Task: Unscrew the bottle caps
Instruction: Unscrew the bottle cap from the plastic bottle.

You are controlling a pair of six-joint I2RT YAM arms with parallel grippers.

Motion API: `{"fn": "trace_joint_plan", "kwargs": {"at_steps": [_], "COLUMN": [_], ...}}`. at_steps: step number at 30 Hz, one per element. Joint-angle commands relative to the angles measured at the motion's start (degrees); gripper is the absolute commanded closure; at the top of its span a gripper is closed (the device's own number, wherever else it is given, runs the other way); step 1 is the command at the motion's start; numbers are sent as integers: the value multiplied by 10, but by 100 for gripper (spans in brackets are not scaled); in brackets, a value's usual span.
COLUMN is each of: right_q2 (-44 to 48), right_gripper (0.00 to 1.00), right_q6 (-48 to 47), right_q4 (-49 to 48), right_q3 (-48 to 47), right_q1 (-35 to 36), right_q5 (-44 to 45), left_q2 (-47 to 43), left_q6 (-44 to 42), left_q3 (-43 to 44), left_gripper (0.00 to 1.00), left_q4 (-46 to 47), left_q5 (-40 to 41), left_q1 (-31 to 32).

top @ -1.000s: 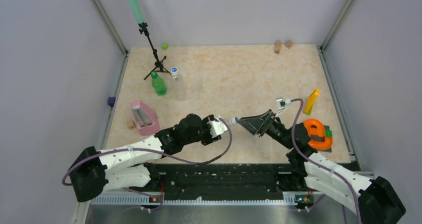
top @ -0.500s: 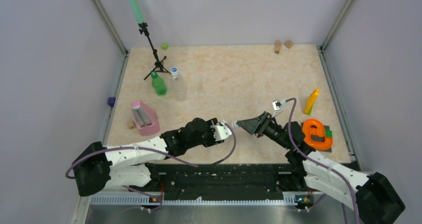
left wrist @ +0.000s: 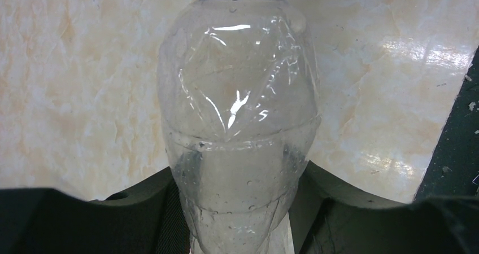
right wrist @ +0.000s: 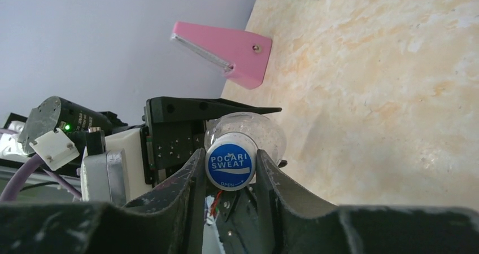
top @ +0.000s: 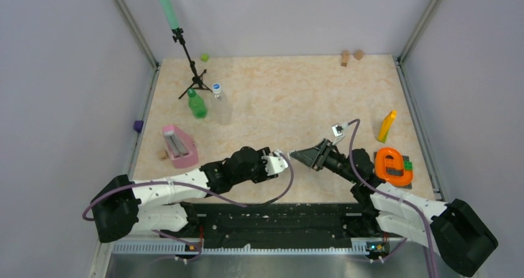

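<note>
My left gripper [top: 276,162] is shut on a clear bottle [left wrist: 239,124] and holds it tilted, neck pointing right. In the left wrist view its black fingers [left wrist: 141,209] clamp the bottle's lower body. The blue bottle cap [right wrist: 229,165] faces the right wrist camera. My right gripper [right wrist: 230,155] is shut on this cap, one finger pressed to each side. From above, the right gripper [top: 296,156] meets the left at the table's front middle. A green bottle [top: 197,105] with a dark green cap and a clear bottle [top: 220,109] with a blue cap [top: 217,88] stand upright at the back left.
A pink holder [top: 179,147] sits behind my left arm. An orange ring-shaped object [top: 393,165] and a yellow block [top: 387,126] lie to the right. A tripod [top: 188,62], a lime lump [top: 204,57] and wooden blocks [top: 351,56] stand along the back.
My right gripper has slid left onto the blue cap and its jaws have narrowed against it. The left arm settled slightly rightward with the bottle.
</note>
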State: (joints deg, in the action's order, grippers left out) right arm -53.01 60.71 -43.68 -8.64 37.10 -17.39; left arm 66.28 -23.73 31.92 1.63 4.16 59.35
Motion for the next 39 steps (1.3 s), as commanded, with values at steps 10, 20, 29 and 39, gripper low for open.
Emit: {"fn": "trace_joint_plan", "kwargs": {"at_steps": [10,20,29,39], "right_q2": [16,30,-29,6], "right_gripper": [100,100,95,37], "right_q6": [-189,-217,-254,-161], "right_q4": [6,-158,-132,-15], "right_q3": [-19,54,9,-19], "right_q1": [2,21,78,77], "right_q5": [-94,-102,-68,67], "left_q2": [9,14,25,-13], "left_q6": [51,85,76,104], "left_q3": [37,26,62,44], "left_gripper": [100,100,100,100], "left_q4": [2,35,-10,-59], "left_q5": [-287,-606,-599,-330], "left_q1": [-60,-174,-184,-168]}}
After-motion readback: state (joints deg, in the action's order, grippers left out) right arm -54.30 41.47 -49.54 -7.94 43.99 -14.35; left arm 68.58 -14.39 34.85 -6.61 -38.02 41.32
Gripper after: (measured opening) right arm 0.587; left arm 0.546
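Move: The blue-topped cap is already pinched between my right fingers. My left hand still grips the bottle body, with the cap about 8 cm to that hand's right, 7 cm above and 1 cm back. From my right hand, the gripped body lies 8 cm left, 7 cm below and 1 cm ahead. The standing clear bottle is roughly 23 cm ahead and 23 cm left, the pink stand about 36 cm left and 9 cm ahead, both lower. I twist the cap counter-clockwise, as seen facing its top, by rolling my right hand some 25 degrees while my left hand turns the bottle the opposite way. Both draw back, right about 4 cm and slightly up, left about 7 cm, then swing partway forward as the twists partly unwind. At the end my right fingers open around the cap; my left keeps its grip. ##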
